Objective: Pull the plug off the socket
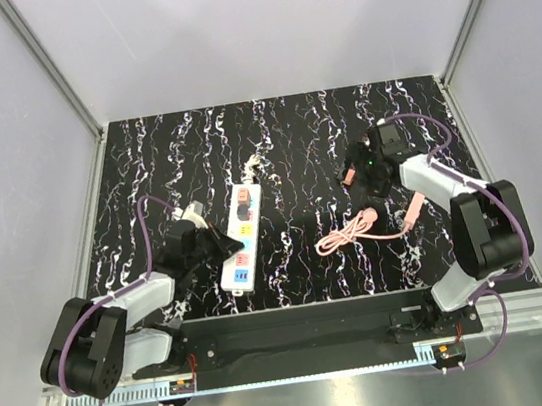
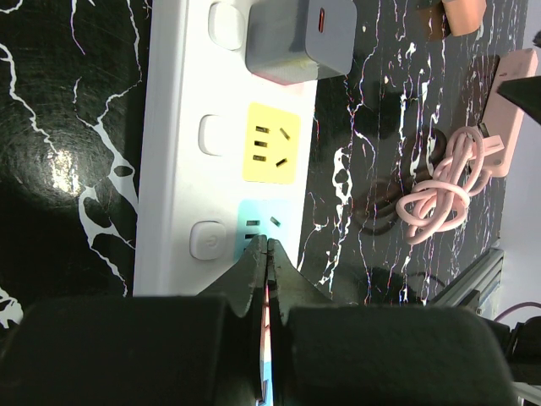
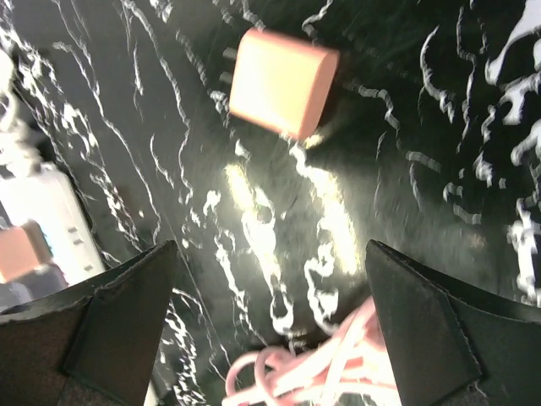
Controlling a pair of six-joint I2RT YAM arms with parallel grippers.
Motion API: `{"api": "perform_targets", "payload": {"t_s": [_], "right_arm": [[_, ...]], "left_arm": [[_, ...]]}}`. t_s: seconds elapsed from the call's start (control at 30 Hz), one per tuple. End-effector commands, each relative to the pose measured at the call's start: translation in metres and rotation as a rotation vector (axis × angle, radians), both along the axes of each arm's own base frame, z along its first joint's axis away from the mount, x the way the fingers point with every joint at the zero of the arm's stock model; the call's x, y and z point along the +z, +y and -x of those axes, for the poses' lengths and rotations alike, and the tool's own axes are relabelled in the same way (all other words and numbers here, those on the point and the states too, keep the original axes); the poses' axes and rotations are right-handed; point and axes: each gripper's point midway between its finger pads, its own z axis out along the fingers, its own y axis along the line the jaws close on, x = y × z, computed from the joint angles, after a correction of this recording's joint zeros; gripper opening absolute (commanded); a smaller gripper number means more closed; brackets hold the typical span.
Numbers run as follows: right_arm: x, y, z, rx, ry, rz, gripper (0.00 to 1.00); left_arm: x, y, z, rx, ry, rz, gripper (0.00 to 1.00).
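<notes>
The socket (image 1: 241,253) is a long white power strip with orange, yellow and blue outlets, lying left of centre. In the left wrist view the socket (image 2: 177,152) runs down the frame left of centre. My left gripper (image 1: 216,243) is shut, its tips (image 2: 268,244) on the blue outlet. The plug (image 3: 283,80), a small pink cube, lies loose on the black marbled table, well apart from the socket (image 3: 51,211). My right gripper (image 3: 270,249) hovers just short of the plug (image 1: 348,178), open wide with nothing between its fingers. It stands at the right gripper (image 1: 365,180) in the top view.
A dark grey cube adapter (image 2: 296,34) sits in the strip's second outlet from the far end. A coiled pink cable (image 1: 356,231) with a pink end block (image 1: 413,208) lies near the right arm; the coil (image 3: 321,372) is under the right fingers. Grey walls enclose the table.
</notes>
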Motion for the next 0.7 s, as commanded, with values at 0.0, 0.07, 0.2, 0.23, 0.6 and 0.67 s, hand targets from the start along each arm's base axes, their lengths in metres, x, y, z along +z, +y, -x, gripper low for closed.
{"api": "perform_targets", "payload": {"t_s": [0.0,0.07,0.2,0.23,0.6,0.67], "right_arm": [[0.051,0.007,-0.004,0.003,-0.115,0.178,1.0],[0.062,0.015,0.0,0.08,-0.149,0.292,1.0],[0.088,0.047,-0.003,0.16,-0.169,0.267,1.0],[0.091,0.066,0.002,0.184,-0.138,0.153,1.0],[0.086,0.213,0.011,0.395,-0.013,-0.125,0.98],[0.064,0.222,0.016,0.373,0.063,-0.078,0.95]], "left_arm": [[-0.051,0.019,0.045,-0.023,0.204,-0.125,0.0],[-0.05,0.019,0.044,-0.022,0.199,-0.125,0.0],[-0.049,0.019,0.043,-0.021,0.19,-0.126,0.0],[-0.049,0.018,0.043,-0.02,0.193,-0.125,0.0],[-0.043,0.015,0.039,-0.034,0.167,-0.127,0.0],[-0.043,0.015,0.039,-0.034,0.165,-0.128,0.0]]}}
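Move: The grey plug, seated second from the far end of the socket strip, is about 26 cm left of the right gripper, 2 cm back and nearly at its height. The strip's orange plug is 4 cm beyond the grey one; the loose orange plug lies 4 cm ahead of the right hand, 2 cm left and 5 cm below. From the left gripper, the grey plug is some 9 cm ahead and 1 cm right. Swing the wide-open right gripper about 20 cm left, away from the loose orange plug and towards the plugs on the strip. Arc up roughly 10 cm first, then dip about 3.5 cm while still travelling left, turning some 20 degrees counter-clockwise. Keep the closed left fingertips where they are, on the strip at the light-blue socket. ##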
